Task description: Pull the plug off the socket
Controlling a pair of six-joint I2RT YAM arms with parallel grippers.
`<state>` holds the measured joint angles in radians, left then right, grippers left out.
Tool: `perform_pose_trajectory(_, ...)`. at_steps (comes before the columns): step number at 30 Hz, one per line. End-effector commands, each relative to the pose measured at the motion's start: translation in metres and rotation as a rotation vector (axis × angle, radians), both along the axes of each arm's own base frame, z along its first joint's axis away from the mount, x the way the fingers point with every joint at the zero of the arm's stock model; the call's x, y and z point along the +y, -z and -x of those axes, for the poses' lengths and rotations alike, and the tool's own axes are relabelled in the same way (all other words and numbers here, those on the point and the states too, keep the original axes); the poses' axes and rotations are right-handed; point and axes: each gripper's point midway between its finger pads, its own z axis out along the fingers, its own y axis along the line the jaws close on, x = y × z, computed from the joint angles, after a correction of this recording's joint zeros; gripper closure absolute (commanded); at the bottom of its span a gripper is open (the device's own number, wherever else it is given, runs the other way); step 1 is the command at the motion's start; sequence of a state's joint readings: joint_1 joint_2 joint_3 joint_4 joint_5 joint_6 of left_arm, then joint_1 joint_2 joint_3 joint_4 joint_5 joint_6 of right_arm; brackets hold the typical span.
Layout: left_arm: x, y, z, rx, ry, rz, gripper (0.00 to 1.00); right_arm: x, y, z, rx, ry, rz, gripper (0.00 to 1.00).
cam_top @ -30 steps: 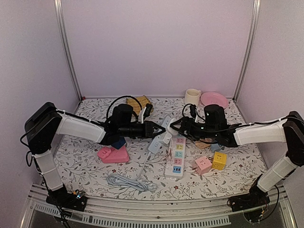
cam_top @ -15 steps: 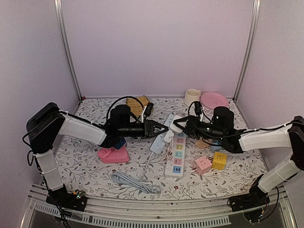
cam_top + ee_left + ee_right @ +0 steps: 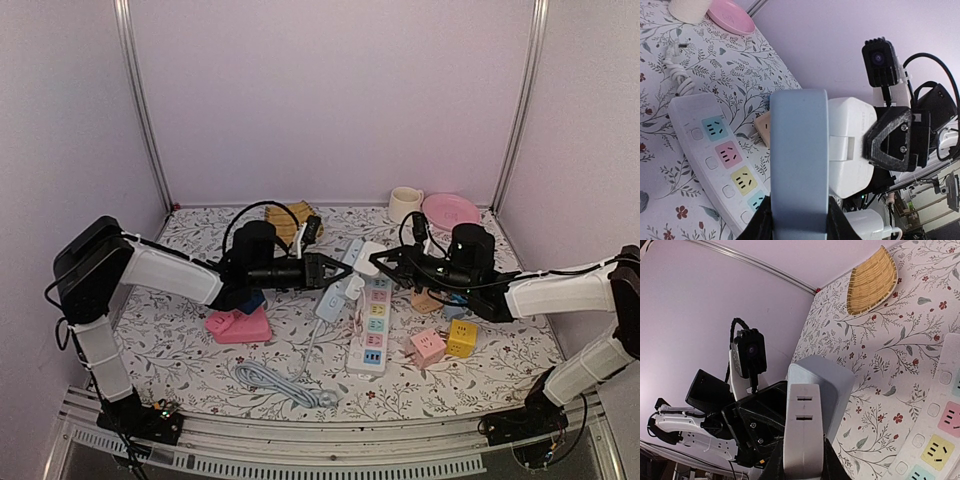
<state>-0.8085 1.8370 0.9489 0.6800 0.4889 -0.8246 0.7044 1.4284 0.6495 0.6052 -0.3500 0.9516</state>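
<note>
The socket, a long white power strip with pastel outlet panels (image 3: 371, 330), lies flat on the table; it also shows in the left wrist view (image 3: 715, 150) and the right wrist view (image 3: 940, 437). My left gripper (image 3: 333, 272) is shut on a slimmer grey-blue strip (image 3: 799, 160), held above the table. My right gripper (image 3: 378, 263) is shut on a white plug (image 3: 850, 145) that sits flush against the grey-blue strip's side. The plug fills the right wrist view (image 3: 802, 440) with the grey-blue strip (image 3: 832, 385) behind it. Both grippers face each other, almost touching.
A pink cube adapter (image 3: 427, 348) and a yellow one (image 3: 461, 338) sit right of the socket. A pink block (image 3: 238, 325) lies at the left. A coiled grey cable (image 3: 275, 383) lies in front. A mug (image 3: 405, 203), pink plate (image 3: 450, 209) and woven basket (image 3: 295, 218) stand at the back.
My right arm has lifted and drawn back to the right, its gripper staying at the white plug. The grey-blue strip's end and its cable have shifted a little. My left arm has barely moved.
</note>
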Motion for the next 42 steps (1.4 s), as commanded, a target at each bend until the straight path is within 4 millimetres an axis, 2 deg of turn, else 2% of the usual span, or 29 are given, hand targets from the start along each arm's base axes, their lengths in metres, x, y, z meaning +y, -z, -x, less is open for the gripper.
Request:
perform_pose_trajectory(1, 0.003, -0.015, 0.004, -0.051, -0.013, -0.006, 1.00, 0.010, -0.011, 0.005, -0.039, -0.053, -0.030, 0.94)
perform_pose_trajectory(4, 0.007, -0.008, 0.001, -0.064, -0.041, -0.043, 1.00, 0.013, -0.018, 0.008, -0.060, -0.080, -0.046, 0.96)
perform_pose_trajectory(12, 0.029, 0.031, -0.015, -0.060, -0.175, -0.202, 1.00, 0.018, -0.062, 0.028, -0.191, -0.192, -0.165, 0.97)
perform_pose_trajectory(17, 0.036, 0.044, -0.019, -0.041, -0.190, -0.219, 1.00, 0.017, -0.081, 0.039, -0.251, -0.235, -0.199, 0.97)
perform_pose_trajectory(23, 0.040, 0.045, -0.023, -0.032, -0.196, -0.213, 1.00, 0.018, -0.091, 0.050, -0.303, -0.290, -0.206, 0.97)
perform_pose_trajectory(31, 0.048, 0.045, -0.029, -0.004, -0.196, -0.188, 1.00, 0.016, -0.091, 0.056, -0.336, -0.307, -0.190, 0.97)
perform_pose_trajectory(38, 0.051, 0.051, -0.033, 0.003, -0.206, -0.212, 1.00, 0.013, -0.101, 0.065, -0.385, -0.333, -0.195, 0.97)
perform_pose_trajectory(42, 0.051, 0.046, -0.035, -0.002, -0.210, -0.204, 1.00, 0.013, -0.095, 0.060, -0.364, -0.313, -0.166, 0.97)
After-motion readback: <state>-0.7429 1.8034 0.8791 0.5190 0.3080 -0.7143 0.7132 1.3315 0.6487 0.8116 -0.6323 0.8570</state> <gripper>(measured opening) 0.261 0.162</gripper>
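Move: The left hand holds the light power strip; the white plug to be pulled from it sits about 6 cm to its right, 1 cm ahead and 3 cm higher. From the right hand, already gripping the plug, the strip's middle is some 8 cm left, 3 cm back and 4 cm down, with a second plug on it 5 cm left and 6 cm back. The coloured socket strip lies on the table, 19 cm below, 1 cm left and 4 cm back. After barely moving, the right hand pulls the plug up and back 10 cm; the left draws its strip left-down 8 cm. ##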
